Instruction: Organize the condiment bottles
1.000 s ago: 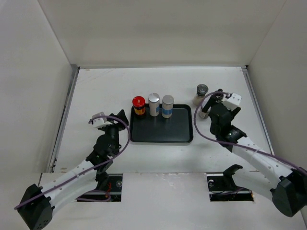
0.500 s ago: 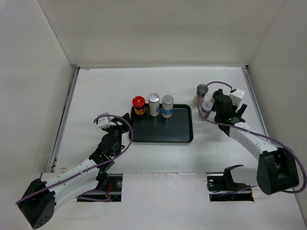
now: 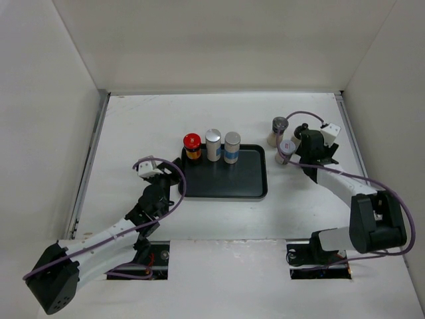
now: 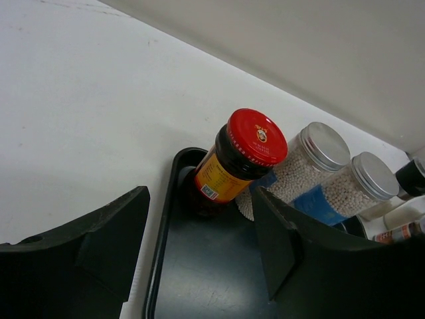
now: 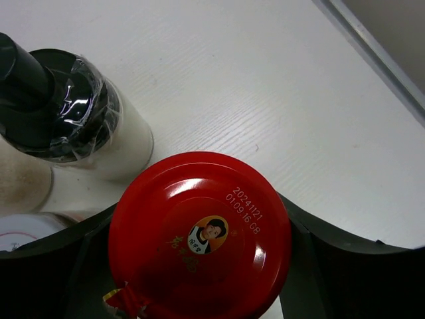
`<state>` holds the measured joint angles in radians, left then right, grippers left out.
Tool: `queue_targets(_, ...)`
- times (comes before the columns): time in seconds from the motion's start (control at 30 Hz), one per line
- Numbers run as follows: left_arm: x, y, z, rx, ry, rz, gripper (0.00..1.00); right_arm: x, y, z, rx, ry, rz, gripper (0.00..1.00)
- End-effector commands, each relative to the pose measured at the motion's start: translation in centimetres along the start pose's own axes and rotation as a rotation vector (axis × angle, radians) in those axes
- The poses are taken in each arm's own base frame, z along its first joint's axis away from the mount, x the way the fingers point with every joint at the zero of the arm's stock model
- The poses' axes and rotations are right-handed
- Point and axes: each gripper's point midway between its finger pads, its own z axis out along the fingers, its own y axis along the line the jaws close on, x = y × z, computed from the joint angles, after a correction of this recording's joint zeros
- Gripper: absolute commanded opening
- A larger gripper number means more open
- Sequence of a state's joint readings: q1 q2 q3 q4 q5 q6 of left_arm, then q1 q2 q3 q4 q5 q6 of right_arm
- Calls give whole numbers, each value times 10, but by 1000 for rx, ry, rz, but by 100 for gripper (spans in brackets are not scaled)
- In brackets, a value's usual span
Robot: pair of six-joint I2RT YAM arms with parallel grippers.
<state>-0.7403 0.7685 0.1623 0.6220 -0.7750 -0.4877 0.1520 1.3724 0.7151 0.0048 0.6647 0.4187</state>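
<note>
On the black tray (image 3: 226, 181) a red-capped amber jar (image 3: 192, 145) and two silver-lidded pale jars with blue bands (image 3: 212, 142) (image 3: 232, 146) stand along the far edge. They also show in the left wrist view (image 4: 249, 143) (image 4: 325, 147) (image 4: 375, 177). My left gripper (image 3: 174, 171) is open and empty at the tray's left edge (image 4: 163, 252). My right gripper (image 3: 307, 142) is right of the tray, its fingers (image 5: 302, 232) against a second red-capped jar (image 5: 199, 246), which is hidden in the top view. A black-capped shaker (image 5: 60, 113) (image 3: 279, 129) and a white-lidded jar (image 3: 287, 149) stand beside it.
White walls close the table on the left, back and right. A metal rail (image 5: 378, 56) runs along the right side near my right gripper. Two cut-outs lie in the near ledge by the arm bases (image 3: 315, 256).
My right gripper has moved down and a little to the right, over the group of jars beside the tray. My left gripper has stayed at the tray's left edge.
</note>
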Motion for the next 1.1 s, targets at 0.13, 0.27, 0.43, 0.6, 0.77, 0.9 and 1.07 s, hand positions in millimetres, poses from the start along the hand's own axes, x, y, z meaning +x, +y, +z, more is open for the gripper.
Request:
queue_targets(0.13,-10,-8,2,21,-32,-54,61,-101,2,-80,-47,-339,159,55)
queue_targets(0.27,-11,-7,2,22,-37,-58,61,-126,20,-127,-157,-413,165,54)
queue_targets(0.43,-14,-3,2,7,-49,-60,61,-137,86,-167,-408,-409,158,54)
queue_targets(0.6,-11,5,5,-15,-46,-46,62,-111,162,-174,-579,-338,121,54)
queue_targets(0.77,-10,8,6,-27,-44,-40,62,-85,204,-161,-624,-290,86,55)
queue_targets(0.9,-11,8,6,-25,-47,-42,62,-63,226,-149,-638,-252,51,56)
queue_targets(1.07,-9,9,6,-26,-41,-38,62,-39,239,-133,-640,-199,28,57)
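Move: The red-lidded jar is already between the right hand's fingers, on the table. Its place, the free spot at the back of the black tray, is about 23 cm left and 3 cm farther out, level with the hand. The nearest bead bottle stands some 29 cm left, 2 ahead; the pale-lidded bottle about 9 left, 1 ahead; the black-capped bottle 5 left, 7 ahead. From the left hand the spot is roughly 28 cm right, 6 ahead and 8 below. The red-lidded jar, still pinched upright in the right hand, is lifted some 14 cm, drawing back a little first, then swept about 23 cm left in a high arc past the pale-lidded bottle and slightly forward, and lowered about 12 cm towards the tray spot beside the bead bottle. The hand turns roughly 30 degrees counter-clockwise on the way, its grip unchanged. ##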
